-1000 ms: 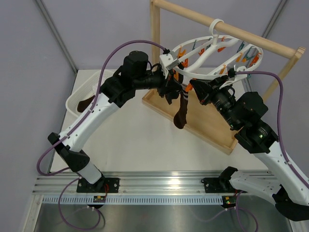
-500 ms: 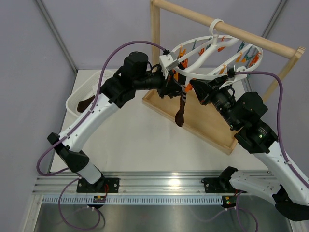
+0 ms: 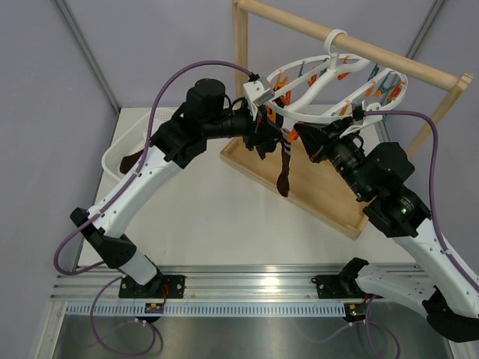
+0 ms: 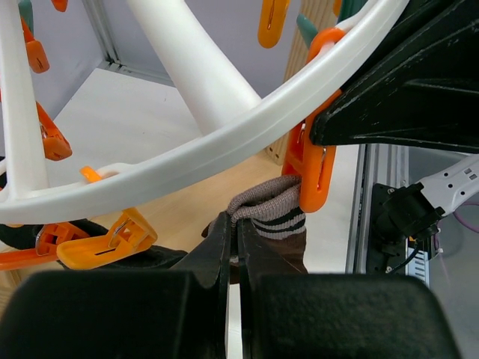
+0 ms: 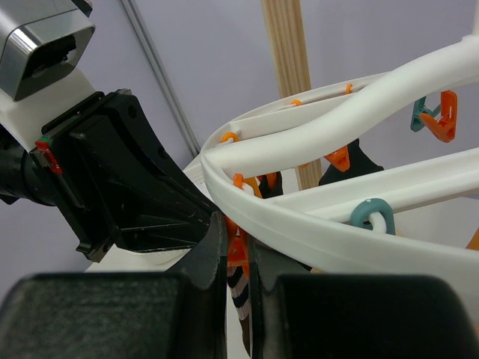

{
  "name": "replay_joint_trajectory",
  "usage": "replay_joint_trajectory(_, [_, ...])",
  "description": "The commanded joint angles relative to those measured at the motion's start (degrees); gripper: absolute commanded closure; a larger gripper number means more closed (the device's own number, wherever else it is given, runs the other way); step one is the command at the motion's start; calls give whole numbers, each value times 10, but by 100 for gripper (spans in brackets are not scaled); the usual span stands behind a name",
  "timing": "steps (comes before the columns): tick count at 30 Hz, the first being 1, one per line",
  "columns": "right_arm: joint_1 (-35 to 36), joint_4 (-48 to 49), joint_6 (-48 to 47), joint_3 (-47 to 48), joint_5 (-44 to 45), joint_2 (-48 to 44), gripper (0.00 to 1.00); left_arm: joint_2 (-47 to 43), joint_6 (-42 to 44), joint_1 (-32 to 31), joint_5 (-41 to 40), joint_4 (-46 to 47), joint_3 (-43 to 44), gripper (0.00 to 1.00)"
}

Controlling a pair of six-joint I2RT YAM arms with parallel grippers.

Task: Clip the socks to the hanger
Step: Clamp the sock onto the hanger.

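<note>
The white round hanger [image 3: 329, 112] hangs by its hook from the wooden rail. My left gripper [image 3: 268, 134] is shut on the striped cuff of a brown sock [image 3: 284, 170], which dangles below the ring. In the left wrist view the cuff [image 4: 273, 217] sits right under an orange clip [image 4: 314, 168], and the left gripper [image 4: 233, 224] pinches the cuff's edge. My right gripper [image 3: 301, 138] is shut on that orange clip [image 5: 238, 250], its jaws squeezing it under the rim [image 5: 314, 217]. The striped sock [image 5: 239, 288] shows just below the clip.
The wooden frame stand [image 3: 359, 46] has a flat wooden base [image 3: 322, 196] under the hanger. A white basket [image 3: 120, 153] at the left holds a dark sock [image 3: 133, 159]. Another dark sock [image 4: 97, 250] hangs by an orange clip [image 4: 105, 243]. Teal and orange clips [image 3: 385, 86] dangle round the ring.
My left gripper has risen a little towards the ring with the sock's cuff, and the dangling sock has swung slightly right. The right gripper has stayed on the clip.
</note>
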Motion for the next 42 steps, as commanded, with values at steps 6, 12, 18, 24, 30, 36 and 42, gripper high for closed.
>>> replay_joint_trajectory(6, [5,3,2,0,-46,-4,100,-11,-18,1,27,48,9,100])
replay_joint_trajectory(12, [5,4,3,0,-47,-2,100,-9,-37,-1,41,54,11,100])
replay_joint_trajectory(18, [5,2,5,-4,-45,-7,100,-9,-39,-4,45,56,9,100])
replay_joint_trajectory(24, [5,0,7,-5,-43,-8,90,-9,-42,-4,47,59,7,100])
replay_joint_trajectory(30, [5,-2,12,-4,-47,-10,76,-9,-48,-5,50,63,3,100])
replay_joint_trajectory(36, [5,-6,19,0,-56,-13,61,-9,-54,-8,53,68,-1,100])
replay_joint_trajectory(42, [5,-16,27,2,-62,-19,43,-12,-59,-9,47,73,-10,100])
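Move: Between the right fingers is the orange clip, its middle about 1 cm ahead of and 1 cm below the hand; the sock cuff is some 2 cm ahead, 1 cm left and 2 cm below. The hanger's near rim passes roughly 1 cm ahead, 1 cm right and 3 cm above. From the left hand, which holds the cuff, the clip is about 2 cm back, 3 cm right and 1 cm up; the black sock's clips are some 6 cm ahead, 2 cm right, level. Keeping the sock pinched, the left hand eases back towards the base about 1.5 cm, also a little up and right, beside the clip. The right hand first stays put, squeezing the clip's handles, then opens to about half and lets go of them while drawing back some 1.5 cm and slightly left, turning about 5 degrees counter-clockwise. ##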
